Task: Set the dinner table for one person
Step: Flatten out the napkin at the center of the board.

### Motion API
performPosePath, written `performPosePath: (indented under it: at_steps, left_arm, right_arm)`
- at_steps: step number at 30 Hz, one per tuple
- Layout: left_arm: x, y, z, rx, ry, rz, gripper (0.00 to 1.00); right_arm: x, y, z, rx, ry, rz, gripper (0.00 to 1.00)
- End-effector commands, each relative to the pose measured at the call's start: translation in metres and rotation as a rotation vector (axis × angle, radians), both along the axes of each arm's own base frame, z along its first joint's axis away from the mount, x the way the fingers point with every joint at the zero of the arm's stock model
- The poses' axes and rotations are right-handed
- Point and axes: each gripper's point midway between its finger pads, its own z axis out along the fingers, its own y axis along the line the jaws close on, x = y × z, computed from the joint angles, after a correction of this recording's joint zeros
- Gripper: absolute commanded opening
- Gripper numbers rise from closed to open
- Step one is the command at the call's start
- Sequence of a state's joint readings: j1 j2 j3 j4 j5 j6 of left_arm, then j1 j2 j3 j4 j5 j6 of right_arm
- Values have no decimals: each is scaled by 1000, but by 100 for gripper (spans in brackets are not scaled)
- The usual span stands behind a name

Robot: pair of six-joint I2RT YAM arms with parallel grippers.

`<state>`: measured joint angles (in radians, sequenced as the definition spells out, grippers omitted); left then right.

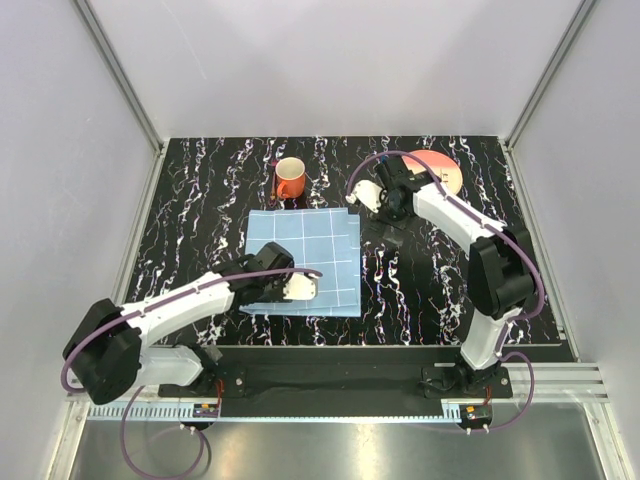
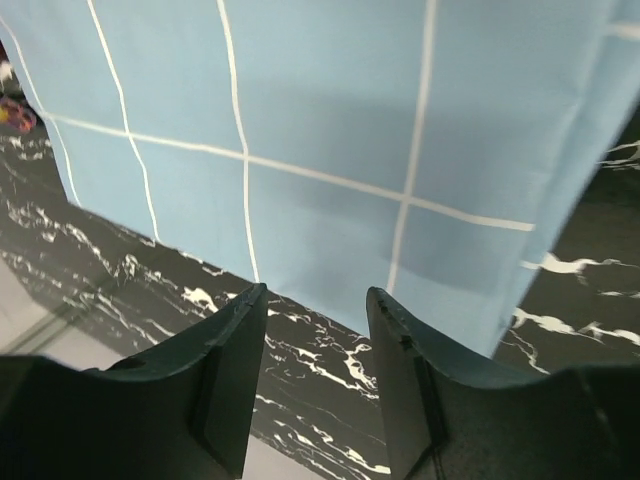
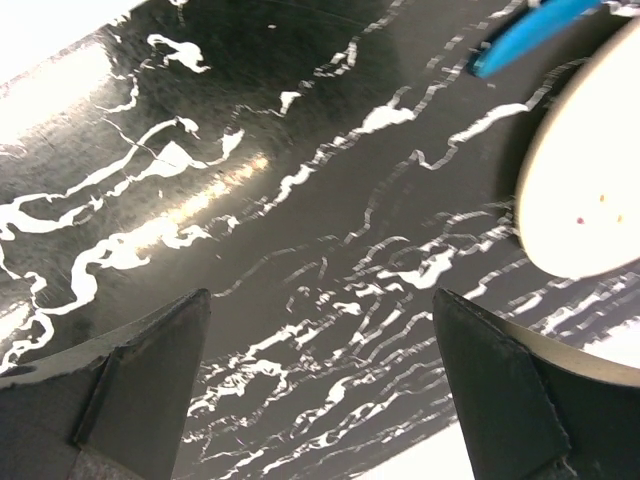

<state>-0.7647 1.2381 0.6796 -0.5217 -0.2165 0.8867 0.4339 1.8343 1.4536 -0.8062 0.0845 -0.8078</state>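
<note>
The dinner table (image 1: 200, 220) is a black top with white marble streaks. On its middle lies a light-blue checked mat (image 1: 305, 255), flat. My left gripper (image 1: 300, 288) hovers at the mat's near edge. In the left wrist view its fingers (image 2: 316, 297) stand open, nothing between them, with the mat (image 2: 330, 130) just beyond the tips. My right gripper (image 1: 364, 195) is at the back right, beside a pale plate (image 1: 443, 172) that the arm partly hides. It is wide open (image 3: 320, 297) over bare tabletop, the plate's rim (image 3: 580, 190) to its right.
An orange mug (image 1: 290, 178) stands upright behind the mat. A blue, handle-like piece (image 3: 530, 28) shows past the plate in the right wrist view. Grey walls and metal rails enclose the table on three sides.
</note>
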Motion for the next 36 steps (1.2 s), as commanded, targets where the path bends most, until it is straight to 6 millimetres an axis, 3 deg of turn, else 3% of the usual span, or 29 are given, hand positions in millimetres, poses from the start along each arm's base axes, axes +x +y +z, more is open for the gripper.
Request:
performPosePath:
  at_steps: [1,6,17,23,29,36]
  left_arm:
    - [-14,-24,16,-77,60,-70,51]
    - [-41,-28,1,-48,104,-138,52]
    - [-73,-29,-7,-97,186,-87,57]
    - [-64,-24,-28,-52,139,-44,56]
    - [-45,-28,-30,-40,57,-11,54]
    - [-40,-34,-14,-66,29,-23,53]
  right_arm:
    - [4,-11,27,-13,-75,1,100]
    - [5,-10,29,-13,-83,0,100]
    - [0,-10,30,4,-79,-8,99]
    - [0,-10,35,16,-90,-17,100]
    - [-6,-11,37,25,-88,-25,100]
    - [-10,-12,37,23,-87,-20,100]
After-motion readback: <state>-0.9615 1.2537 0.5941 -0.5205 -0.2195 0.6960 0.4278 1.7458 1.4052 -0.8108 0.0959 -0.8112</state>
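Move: The napkin's near-left corner lies about 7 cm back, 4 cm to the left of and some 5 cm below my left hand. The napkin's middle is some 6 cm ahead of that hand and 8 cm to its right; its near-right corner is roughly 7 cm back and 21 cm right. From my right hand the near-left corner is about 19 cm back and 38 cm left, about 9 cm below. I draw my left hand back about 7 cm over the napkin towards its near edge, drifting a little right, and tip the fingers some 10 degrees nearer to straight down. Then I sink about 3.5 cm and ease roughly 2 cm forward again, the half-open fingers keeping their gap, to hang low by the edge near the left corner; no contact can be seen. ##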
